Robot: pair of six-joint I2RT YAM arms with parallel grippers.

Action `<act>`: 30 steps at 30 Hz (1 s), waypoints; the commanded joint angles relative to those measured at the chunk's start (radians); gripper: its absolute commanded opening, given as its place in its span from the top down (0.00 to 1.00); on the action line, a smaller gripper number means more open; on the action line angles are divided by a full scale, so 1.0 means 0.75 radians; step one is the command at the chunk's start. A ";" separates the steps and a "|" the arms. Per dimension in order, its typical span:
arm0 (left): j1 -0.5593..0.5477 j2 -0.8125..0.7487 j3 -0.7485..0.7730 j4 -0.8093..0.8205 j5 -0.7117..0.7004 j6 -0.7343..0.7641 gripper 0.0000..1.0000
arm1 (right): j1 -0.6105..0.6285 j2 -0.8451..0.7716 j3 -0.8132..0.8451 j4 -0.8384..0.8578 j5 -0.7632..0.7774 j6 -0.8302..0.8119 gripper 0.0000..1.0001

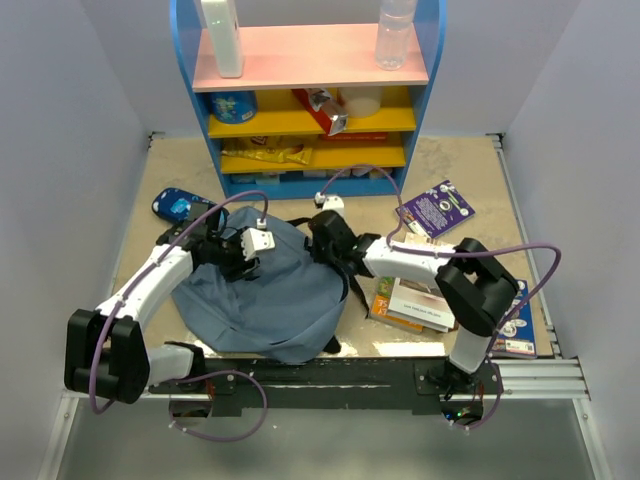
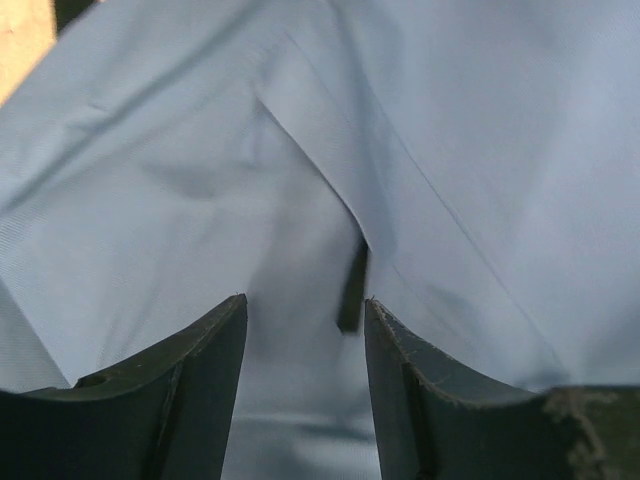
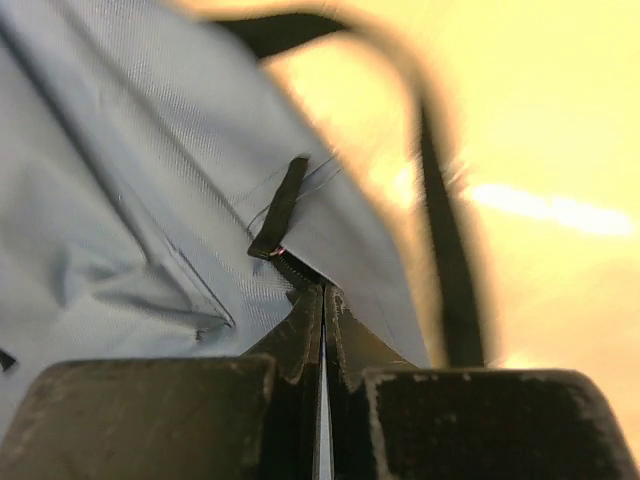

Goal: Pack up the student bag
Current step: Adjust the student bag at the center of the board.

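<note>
The student bag [image 1: 270, 295], a slate-blue backpack, lies flat at the near middle of the table with its black straps [image 1: 352, 285] trailing on its right side. My left gripper [image 1: 238, 260] is over the bag's upper left. In the left wrist view it [image 2: 305, 300] is open, with a black zipper pull [image 2: 352, 290] just beyond the tips, close to the right finger. My right gripper [image 1: 322, 240] is at the bag's upper right edge. In the right wrist view it [image 3: 323, 288] is shut, tips against the zipper line below a black pull tab [image 3: 280, 210]; nothing shows between the jaws.
A blue shelf unit [image 1: 310, 90] with snacks and bottles stands at the back. A small bright-blue pouch [image 1: 178, 205] lies left of the bag. A purple book [image 1: 437, 208] and a stack of books [image 1: 415, 302] lie on the right. A white cable plug [image 1: 328, 200] is on my right gripper's camera cable.
</note>
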 commanded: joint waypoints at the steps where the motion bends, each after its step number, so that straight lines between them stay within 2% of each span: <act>1: 0.000 -0.029 -0.028 0.113 0.050 -0.068 0.46 | -0.139 -0.027 0.199 -0.076 0.137 -0.293 1.00; 4: 0.002 -0.027 -0.032 0.150 0.060 -0.102 0.46 | -0.160 -0.031 0.306 -0.121 0.085 -0.369 1.00; 5: 0.002 -0.029 -0.032 0.170 0.062 -0.129 0.46 | -0.158 -0.039 0.322 -0.151 0.079 -0.373 0.94; 6: 0.002 -0.029 -0.040 0.189 0.064 -0.145 0.46 | -0.158 -0.045 0.332 -0.160 0.049 -0.375 0.83; 7: 0.004 -0.029 -0.047 0.207 0.062 -0.160 0.46 | -0.156 -0.055 0.330 -0.168 -0.002 -0.345 0.58; 11: 0.002 -0.035 -0.086 0.320 0.056 -0.225 0.46 | -0.044 -0.125 0.251 -0.147 -0.060 -0.273 0.39; 13: 0.002 -0.017 -0.075 0.322 0.081 -0.227 0.46 | 0.002 -0.117 0.228 -0.168 -0.062 -0.206 0.34; 19: -0.035 0.082 0.019 0.263 0.152 -0.219 0.43 | 0.043 -0.045 0.136 -0.108 -0.062 -0.083 0.33; 25: -0.159 0.110 -0.014 0.346 0.050 -0.211 0.42 | 0.004 0.000 0.140 -0.053 -0.054 -0.044 0.33; 30: -0.174 0.157 -0.034 0.438 0.007 -0.207 0.42 | -0.070 -0.012 0.132 0.008 -0.105 0.001 0.33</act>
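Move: The right hand already has the student bag pinched near the zip on its right-hand side; the bag's middle lies some 10 cm back and 13 cm to the left, about 3 cm below. The purple book lies 10 cm ahead and 28 cm to the right of that hand, the book stack 11 cm back and 24 cm right, and the shelf's bottom front edge 14 cm straight ahead. From the left hand the bag's middle is roughly 4 cm back, 4 cm right and 5 cm below. Still pinching the student bag by its zip side, the right hand drags it about 8 cm forward towards the shelf while rising some 7 cm and easing a little right, then opens and lets go of the cloth. Open, it swings back some 9 cm and left about 6 cm over the bag, then sinks towards the cloth with a small shift forward and right, while the left hand, fingers staying half open, travels about 5 cm right over the bag. ##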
